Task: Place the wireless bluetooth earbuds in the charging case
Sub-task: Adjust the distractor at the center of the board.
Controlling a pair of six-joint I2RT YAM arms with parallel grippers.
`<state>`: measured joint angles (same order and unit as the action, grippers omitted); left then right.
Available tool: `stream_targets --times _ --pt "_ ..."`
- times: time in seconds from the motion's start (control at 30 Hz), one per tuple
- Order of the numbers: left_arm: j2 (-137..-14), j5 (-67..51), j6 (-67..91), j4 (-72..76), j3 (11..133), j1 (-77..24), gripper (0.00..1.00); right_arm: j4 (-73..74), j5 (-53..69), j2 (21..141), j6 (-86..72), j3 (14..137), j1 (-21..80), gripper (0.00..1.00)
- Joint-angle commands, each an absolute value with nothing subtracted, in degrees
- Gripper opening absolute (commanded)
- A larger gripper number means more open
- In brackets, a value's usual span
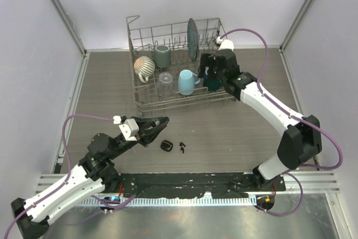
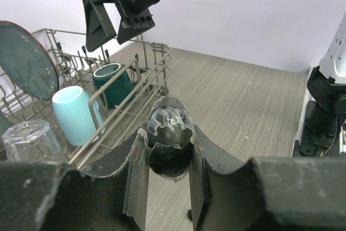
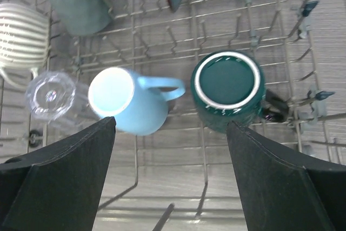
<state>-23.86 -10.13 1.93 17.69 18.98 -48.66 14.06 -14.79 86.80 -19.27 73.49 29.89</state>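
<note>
My left gripper (image 1: 161, 121) hangs high over the table, shut on a glossy black oval charging case (image 2: 170, 152) that has a clear plastic piece on its top. The case sits squeezed between both fingers (image 2: 213, 160). Just right of that gripper, a second small black case (image 1: 166, 145) lies on the wooden table. Tiny black earbuds (image 1: 182, 147) lie loose beside it. My right gripper (image 1: 207, 76) hovers far off over the dish rack. Its jaws (image 3: 170, 123) stand wide open with nothing between them, above a dark teal mug (image 3: 227, 87).
The wire dish rack (image 1: 140, 102) at the back holds a striped mug (image 1: 144, 66), a grey-green mug (image 1: 162, 55), a clear glass (image 1: 165, 82), a light blue mug (image 1: 187, 81) and an upright plate (image 1: 192, 37). White walls close in the sides.
</note>
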Motion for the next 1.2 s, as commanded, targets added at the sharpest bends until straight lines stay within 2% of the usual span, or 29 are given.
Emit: stream_targets --times 0.0,0.23,0.67,0.97,1.03,1.17 --pt "-22.1 -8.5 0.3 16.2 21.3 -48.6 0.0 16.0 -11.8 89.6 -21.4 77.5 25.6 0.89" --pt "-22.2 -8.7 0.3 15.7 21.1 -48.6 0.0 17.5 -8.6 92.0 -17.8 74.7 25.2 0.89" --pt "-25.5 -8.7 0.3 19.1 20.6 -48.6 0.0 15.7 1.3 87.8 -13.9 62.6 28.4 0.93" --pt "-25.8 -8.8 0.3 19.9 20.5 -48.6 0.0 14.2 3.8 84.8 -14.9 60.7 30.2 0.94" --pt "-26.0 -8.9 0.4 19.9 20.5 -48.6 0.0 15.5 0.8 84.9 -14.2 62.4 30.2 0.94" --pt "-26.7 -10.5 0.4 19.9 20.6 -48.6 0.0 14.8 -14.9 80.4 -14.0 63.9 30.1 0.94"
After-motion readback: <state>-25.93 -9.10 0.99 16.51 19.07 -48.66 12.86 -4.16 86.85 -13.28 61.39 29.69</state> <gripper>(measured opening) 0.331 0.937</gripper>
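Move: The front rail of the dish rack, the distractor, is the right hand's goal: it lies roughly 3 cm back from that hand and 10 cm below, neither left nor right. The dark green mug stands about 3 cm ahead and 5 cm to its right, the light blue mug level with it and 7 cm to its left, both some 10 cm below. From the left hand the rail is about 18 cm ahead, 21 cm right and 14 cm lower. Dipping about 9 cm into the rack just behind its front rail, after a brief swing forward and right, the wide-open right hand then draws back some 6 cm from its farthest reach, hooking the rail from inside and dragging it towards the robot. The fingers tip down and turn counter-clockwise, each about 10 degrees. The left hand keeps hold of the charging case. ##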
